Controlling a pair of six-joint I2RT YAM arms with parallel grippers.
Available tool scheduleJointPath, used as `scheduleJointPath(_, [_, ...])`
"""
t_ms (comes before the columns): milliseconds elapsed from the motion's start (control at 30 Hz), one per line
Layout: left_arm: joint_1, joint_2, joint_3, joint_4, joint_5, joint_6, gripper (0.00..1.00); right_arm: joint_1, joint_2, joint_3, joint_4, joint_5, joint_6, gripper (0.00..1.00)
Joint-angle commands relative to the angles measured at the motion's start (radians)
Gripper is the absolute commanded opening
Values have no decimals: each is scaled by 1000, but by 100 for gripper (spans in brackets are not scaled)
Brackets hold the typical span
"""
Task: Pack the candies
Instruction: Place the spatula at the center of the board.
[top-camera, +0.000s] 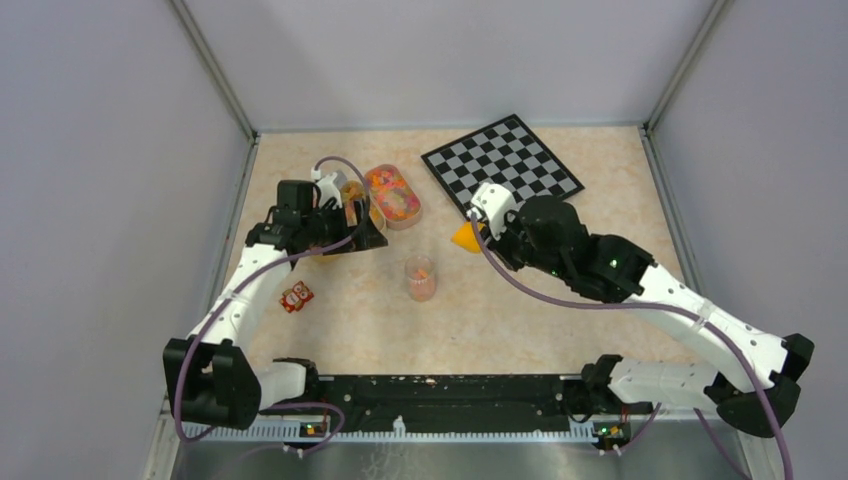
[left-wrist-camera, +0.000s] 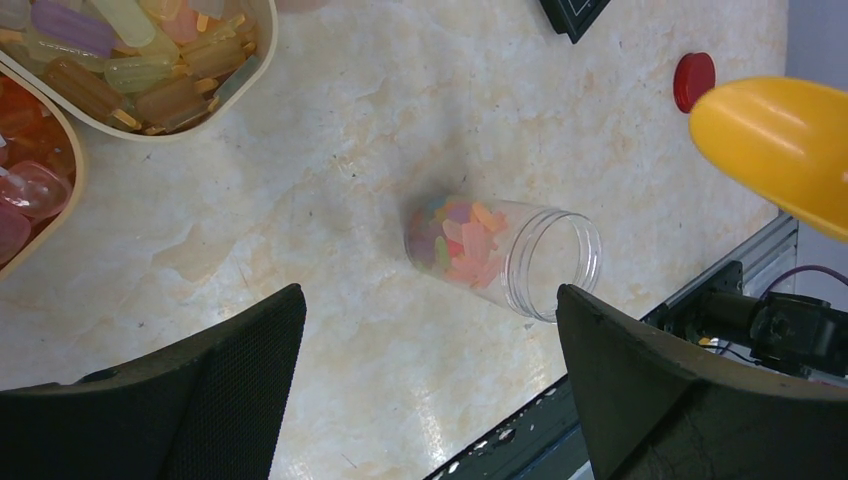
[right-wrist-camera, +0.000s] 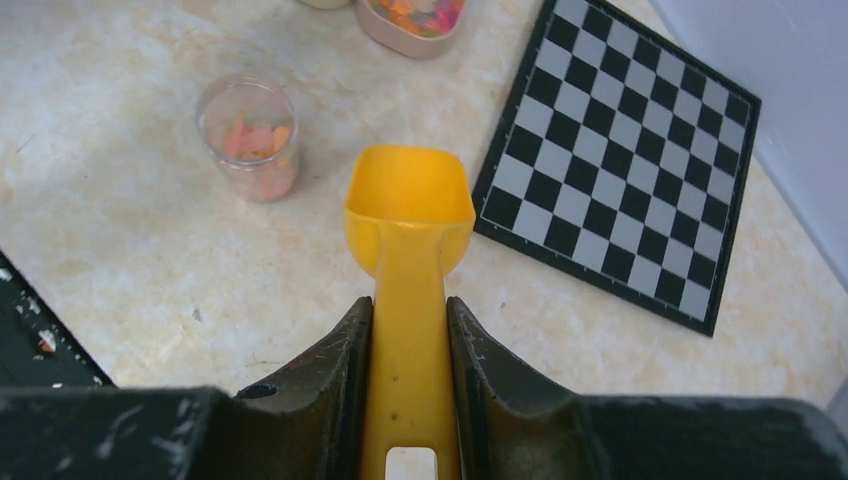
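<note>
The candies (top-camera: 393, 194) fill an oval tray at the back; more candies (left-wrist-camera: 462, 238) lie in the bottom of a small clear jar (top-camera: 420, 278) that stands open in the middle of the table. My right gripper (right-wrist-camera: 410, 305) is shut on the handle of a yellow scoop (right-wrist-camera: 410, 205), whose bowl looks empty and hovers right of the jar (right-wrist-camera: 250, 135). My left gripper (left-wrist-camera: 430, 300) hangs open by the trays with nothing between its fingers; the jar (left-wrist-camera: 505, 258) lies beyond its fingertips.
A chessboard (top-camera: 502, 162) lies at the back right. A second tray (left-wrist-camera: 150, 70) of pale sweets sits beside the first, partly hidden by the left arm. A red round cap (left-wrist-camera: 694, 80) lies past the jar. A small red and white item (top-camera: 296, 297) lies front left.
</note>
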Motion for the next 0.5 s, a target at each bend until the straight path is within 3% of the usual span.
scheduleJointPath(0, [-2, -61, 16, 55, 35, -13, 99, -52, -5, -75, 59, 183, 193, 0])
scheduleJointPath(200, [-2, -84, -46, 96, 80, -42, 99, -103, 100, -169, 48, 454, 559, 0])
scheduleJointPath(467, [-3, -95, -58, 78, 83, -20, 99, -139, 209, -233, 113, 631, 737, 0])
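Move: The right hand, holding the spatula, has the middle of the checkered board about 33 cm ahead, 4 cm to its right and 22 cm below. The candy jar stands some 15 cm to the hand's left, 3 cm farther out and 17 cm below it; the red lid lies about 8 cm ahead, 16 cm right and 22 cm down. From the left hand, the board's middle is roughly 26 cm ahead, 28 cm right and 11 cm below. Down some 12 cm, and at the same time to the right and a little forward, the right hand swings the held spatula away from the jar and closer to the checkered board. Its wrist turns clockwise by about 50 degrees, bringing the bowl round from forward-left to nearly straight ahead, while the fingers keep their grip on the handle. ##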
